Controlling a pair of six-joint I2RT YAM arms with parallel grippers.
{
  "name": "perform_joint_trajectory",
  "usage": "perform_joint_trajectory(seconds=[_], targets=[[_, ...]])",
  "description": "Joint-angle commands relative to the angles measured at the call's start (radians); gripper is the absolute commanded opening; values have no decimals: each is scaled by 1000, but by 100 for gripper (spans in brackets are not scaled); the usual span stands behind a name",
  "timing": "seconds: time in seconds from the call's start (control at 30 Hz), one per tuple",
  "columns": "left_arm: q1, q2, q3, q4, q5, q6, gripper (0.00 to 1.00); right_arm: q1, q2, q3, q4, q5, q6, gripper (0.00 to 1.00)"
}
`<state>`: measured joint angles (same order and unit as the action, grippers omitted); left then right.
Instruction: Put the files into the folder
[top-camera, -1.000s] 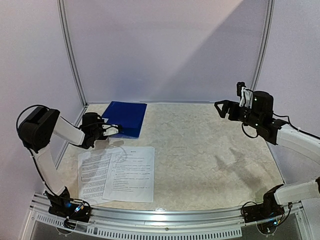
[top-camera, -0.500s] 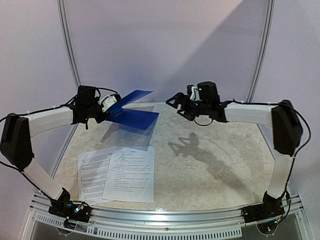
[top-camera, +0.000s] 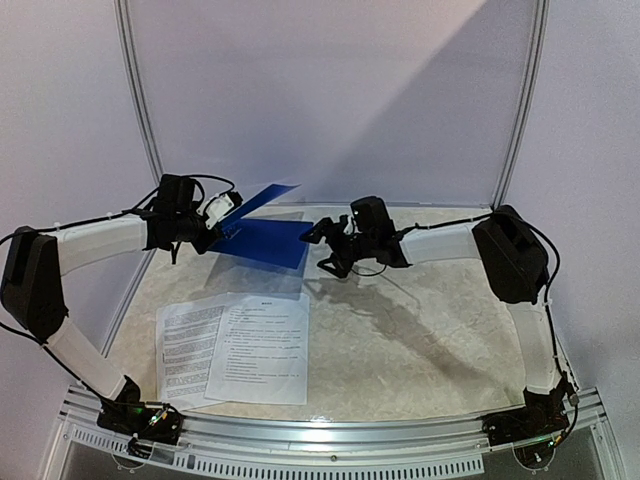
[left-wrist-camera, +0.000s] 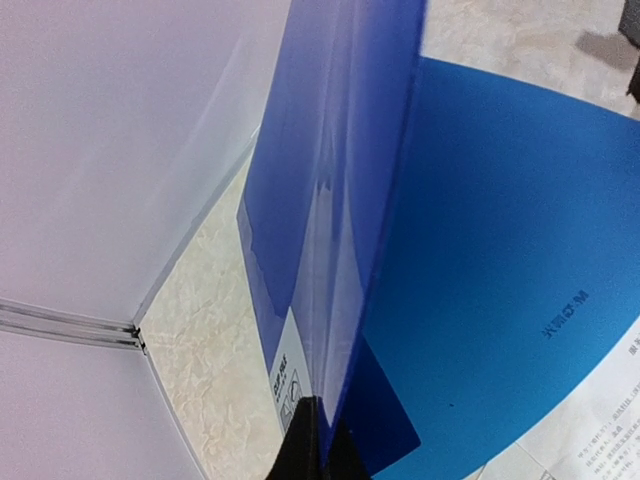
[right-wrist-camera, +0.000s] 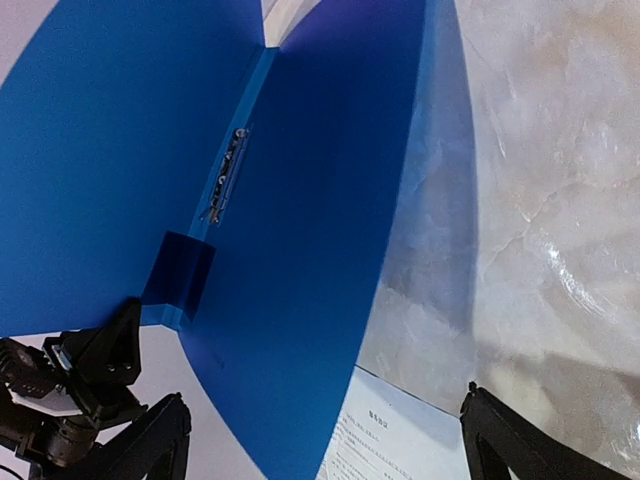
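The dark-blue folder hangs open in a V above the back left of the table. My left gripper is shut on the raised cover's corner, beside its white label; the cover's edge runs up from the pinched fingers. The lower cover droops toward the table. My right gripper stands open just right of that lower cover, not touching it. Its wrist view looks into the folder, where the metal spine clip shows. The files, two overlapping printed sheets, lie on the table at front left.
The cage's left wall and its metal post stand close behind the left arm. The marbled tabletop stretches right of the files. The folder's shadow falls just behind the sheets.
My left gripper lifted the folder off the table by its cover, and it fell open. My right arm swung left from the far right to the folder's right edge.
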<state>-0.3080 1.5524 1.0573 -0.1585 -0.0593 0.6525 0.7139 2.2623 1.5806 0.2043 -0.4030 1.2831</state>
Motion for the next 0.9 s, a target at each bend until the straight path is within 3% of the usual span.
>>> perform_joint_trajectory(seconds=[0.0, 0.27, 0.43, 0.5, 0.57, 0.63, 0.7, 0.73, 0.87], targets=[[-17, -14, 14, -35, -4, -48, 0, 11, 101, 40, 102, -8, 161, 95], [-20, -5, 20, -42, 1, -74, 0, 24, 227, 155, 175, -31, 273, 95], [-24, -6, 20, -42, 9, -81, 0, 26, 295, 165, 326, -23, 404, 92], [-26, -6, 15, -43, 17, -78, 0, 26, 318, 195, 349, -21, 425, 81], [-26, -8, 7, -43, 18, -81, 0, 28, 341, 232, 378, -30, 428, 57], [-27, -11, -1, -38, 15, -87, 0, 27, 361, 268, 405, -43, 432, 26], [-22, -20, -10, -19, 10, -103, 0, 27, 371, 285, 414, -51, 430, 6], [-15, -25, -12, -13, 14, -116, 0, 25, 369, 283, 420, -54, 419, 1], [34, -48, 10, -31, 84, -209, 0, 11, 307, 219, 441, -52, 363, 0]])
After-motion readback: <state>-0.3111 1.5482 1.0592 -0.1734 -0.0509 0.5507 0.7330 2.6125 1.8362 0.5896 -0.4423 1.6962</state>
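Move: The right edge of the open folder's lower flap, its near half, is about 5 cm left of the open right hand, 3 cm ahead and 3 cm below; the raised cover stands some 13 cm left, 8 cm ahead and 6 cm above. The right printed sheet lies roughly 14 cm left, 22 cm back and 10 cm below. From the left hand, already holding the folder, that flap edge is about 19 cm right, level ahead, 8 cm below. The right hand goes about 6 cm left, forward and down, then shuts, pinching the lower flap's free edge. ##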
